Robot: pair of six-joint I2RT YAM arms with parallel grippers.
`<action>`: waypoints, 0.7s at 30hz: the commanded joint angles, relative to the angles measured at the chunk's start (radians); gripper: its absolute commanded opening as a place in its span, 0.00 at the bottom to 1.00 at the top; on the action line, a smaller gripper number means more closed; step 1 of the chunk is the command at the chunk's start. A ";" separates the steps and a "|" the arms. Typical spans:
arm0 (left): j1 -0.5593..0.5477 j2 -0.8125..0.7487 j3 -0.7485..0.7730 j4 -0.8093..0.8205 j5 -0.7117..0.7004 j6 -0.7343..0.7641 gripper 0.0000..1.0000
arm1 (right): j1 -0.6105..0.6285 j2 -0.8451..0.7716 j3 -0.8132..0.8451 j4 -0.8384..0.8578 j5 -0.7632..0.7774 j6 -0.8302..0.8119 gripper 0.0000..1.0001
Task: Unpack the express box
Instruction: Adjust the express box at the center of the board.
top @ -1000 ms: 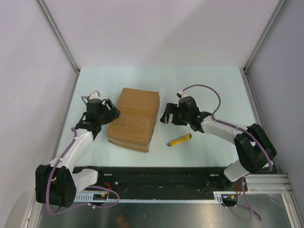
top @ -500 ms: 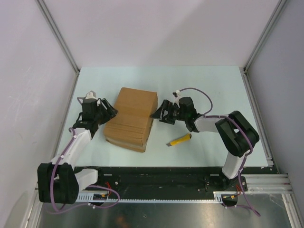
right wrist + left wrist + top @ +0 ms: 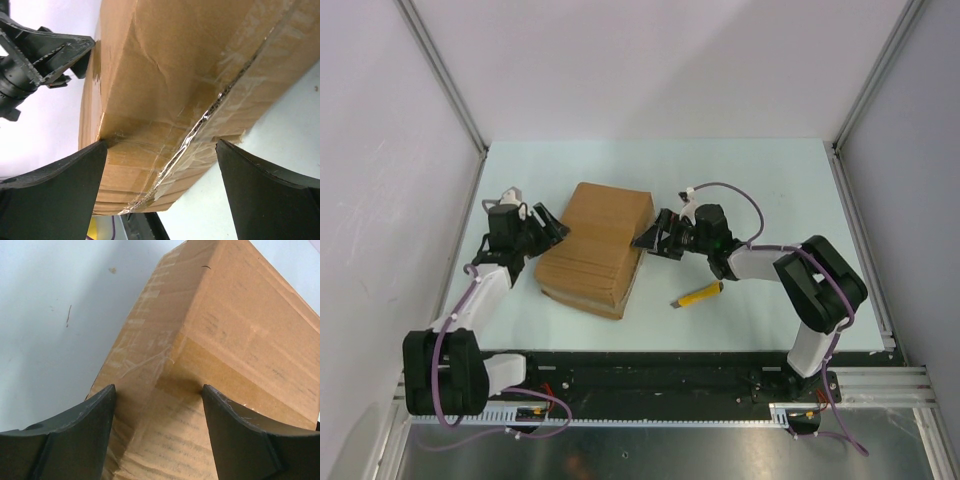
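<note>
The express box (image 3: pixel 598 245), a large brown cardboard carton with taped seams, lies on the pale table between my two arms. My left gripper (image 3: pixel 548 232) is at its left edge. In the left wrist view the box (image 3: pixel 225 340) fills the gap, and the fingers of the left gripper (image 3: pixel 157 390) stand part open on either side of its edge. My right gripper (image 3: pixel 645 238) straddles the right edge with jaws wide. In the right wrist view one finger of the right gripper (image 3: pixel 160 145) touches the box (image 3: pixel 175 75), while the other stands apart over bare table.
A yellow utility knife (image 3: pixel 698 295) lies on the table (image 3: pixel 750 180) just right of the box, under the right arm. White walls with metal corner posts close in the left, back and right. The black rail with the arm bases runs along the near edge.
My right gripper has moved left onto the box's right edge. The left gripper has shifted slightly left and back, and the box has slid a little to the left.
</note>
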 commanded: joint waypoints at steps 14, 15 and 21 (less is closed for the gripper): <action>-0.219 0.100 0.014 -0.079 0.455 -0.141 0.75 | 0.061 -0.148 0.098 0.027 -0.004 -0.016 0.97; -0.244 0.112 0.019 -0.078 0.462 -0.147 0.75 | 0.061 -0.160 0.107 -0.009 0.024 -0.048 0.97; -0.290 0.158 0.060 -0.070 0.534 -0.183 0.75 | 0.062 -0.212 0.256 -0.364 0.133 -0.176 0.96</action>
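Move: The express box sits between the hands, its middle about 7 cm to the right of the left hand, 3 cm back and 4 cm below. From the right hand the box's middle lies some 10 cm to the left, 1 cm back and about level in height. The yellow cutter lies about 13 cm to the right of the right hand, 10 cm back and 8 cm below. The board's centre is some 21 cm to the right of the left hand, straight across and about 8 cm below. The express box stays between the two open grippers: the right fingertips, still against its right side, lift about 5 cm and late on give way nearly 2 cm to the right. The left fingers keep to its upper left edge and push to the right some 4.5 cm, slowly at first then faster, also edging forward and turning slightly clockwise. ##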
